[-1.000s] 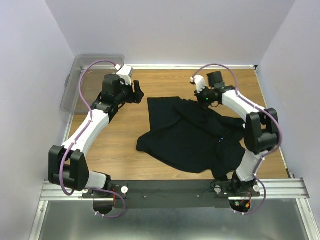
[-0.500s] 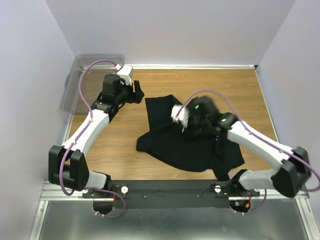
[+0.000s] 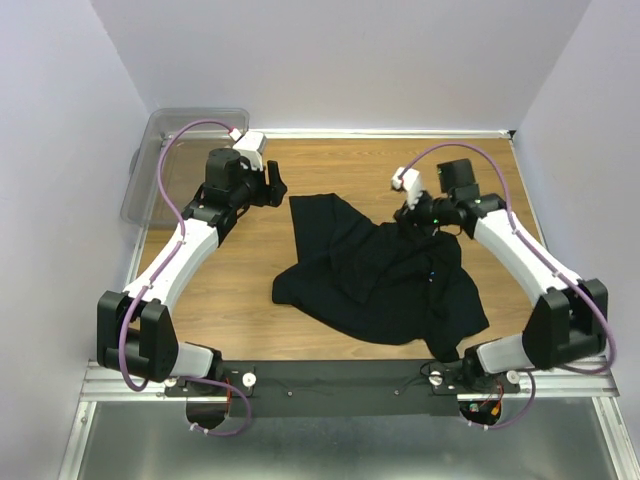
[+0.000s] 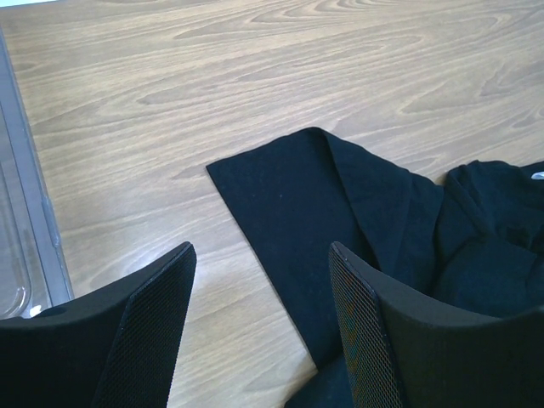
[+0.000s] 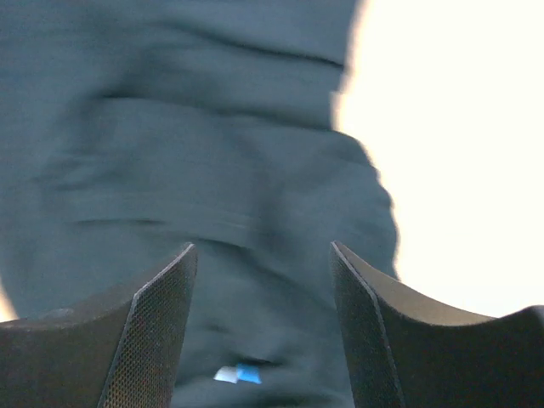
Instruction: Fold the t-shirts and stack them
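Observation:
A black t-shirt (image 3: 375,280) lies rumpled in the middle of the wooden table, one flat corner reaching toward the far left. My left gripper (image 3: 272,186) hovers open just left of that corner; in its wrist view the t-shirt (image 4: 340,204) lies ahead and to the right of the left gripper (image 4: 259,331), with nothing between the fingers. My right gripper (image 3: 410,220) is over the shirt's far right part. The right wrist view is blurred and shows the right gripper (image 5: 259,331) open above dark cloth (image 5: 212,170), a small white and blue tag (image 5: 236,372) below it.
A clear plastic bin (image 3: 165,135) stands at the far left corner, behind the left arm; its rim (image 4: 30,212) shows at the left wrist view's left edge. Bare wooden table (image 3: 240,270) lies left of the shirt. Walls close in on three sides.
The right gripper went from shut to open. Its arm swung left over the shirt and came back to the right, leaving the cloth's far right part bunched differently. The left arm stayed still.

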`<state>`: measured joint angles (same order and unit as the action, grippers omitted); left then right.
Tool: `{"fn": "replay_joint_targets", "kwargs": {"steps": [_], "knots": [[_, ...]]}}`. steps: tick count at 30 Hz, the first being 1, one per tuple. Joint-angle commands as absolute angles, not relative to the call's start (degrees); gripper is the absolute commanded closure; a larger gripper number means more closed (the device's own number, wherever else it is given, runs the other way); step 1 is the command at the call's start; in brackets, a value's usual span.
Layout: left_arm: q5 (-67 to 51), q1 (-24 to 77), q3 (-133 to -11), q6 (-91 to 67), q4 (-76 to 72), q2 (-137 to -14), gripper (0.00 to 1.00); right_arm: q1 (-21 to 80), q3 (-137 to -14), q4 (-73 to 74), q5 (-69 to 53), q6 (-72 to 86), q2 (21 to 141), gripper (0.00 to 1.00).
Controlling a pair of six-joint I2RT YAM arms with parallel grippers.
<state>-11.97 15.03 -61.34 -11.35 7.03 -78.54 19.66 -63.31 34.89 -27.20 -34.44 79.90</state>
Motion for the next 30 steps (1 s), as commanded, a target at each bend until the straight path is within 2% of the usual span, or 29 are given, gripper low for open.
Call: {"fn": "replay_joint_targets", "kwargs": {"steps": [1,4,8,12,15,17,18,26,30], "knots": [[-11.2,15.2,-61.2,-10.5,7.3,-78.7,0.28,13.0,-64.0,34.7,-25.6,-38.3,85.5,0.29],[-11.4,15.2,-61.2,-10.6,7.4,-78.6,0.28,12.2,-65.1,37.5,-32.2,-40.0,90.4,0.3],[-11.4,15.2,-61.2,-10.6,7.2,-78.7,0.28,12.3,-69.9,38.4,-40.7,-28.6,99.0,0.36],[-11.6,15.2,-61.2,-10.6,7.3,-78.8,0.28,12.7,-70.8,36.7,-42.1,-23.3,102.7,0.36],[-11.6,15.2,-61.2,-10.6,7.3,-78.9,0.28,13.2,-70.8,36.7,-43.5,-22.0,104.7,0.42],[-11.5,15.2,-61.1,-10.6,7.3,-78.8,0.28,13.3,-70.9,37.3,-46.6,-21.8,104.3,0.74],[-11.5,15.2,-61.1,-10.6,7.3,-78.7,0.28,13.3,-71.4,37.4,-46.6,-21.6,103.6,0.99],[-11.6,15.2,-61.2,-10.5,7.3,-79.1,0.28,12.2,-82.0,37.3,-41.0,-15.7,83.4,0.99],[-12.8,15.2,-61.2,-10.1,7.0,-78.8,0.28,12.0,-86.0,34.6,-36.1,-10.0,77.0,0.99]]}}
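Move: The black t-shirt's far edge, near its middle, is almost straight below the open right hand, about 9 cm down and 1 cm ahead. The shirt's far-left corner lies some 27 cm left and 9 cm ahead; its near-right tail about 27 cm back and 10 cm right. From the left hand, that middle edge is roughly 31 cm right, 7 cm back and 16 cm down. Right hand sinks about 9 cm to the t-shirt's far edge, pinches it and lifts some 20 cm. ##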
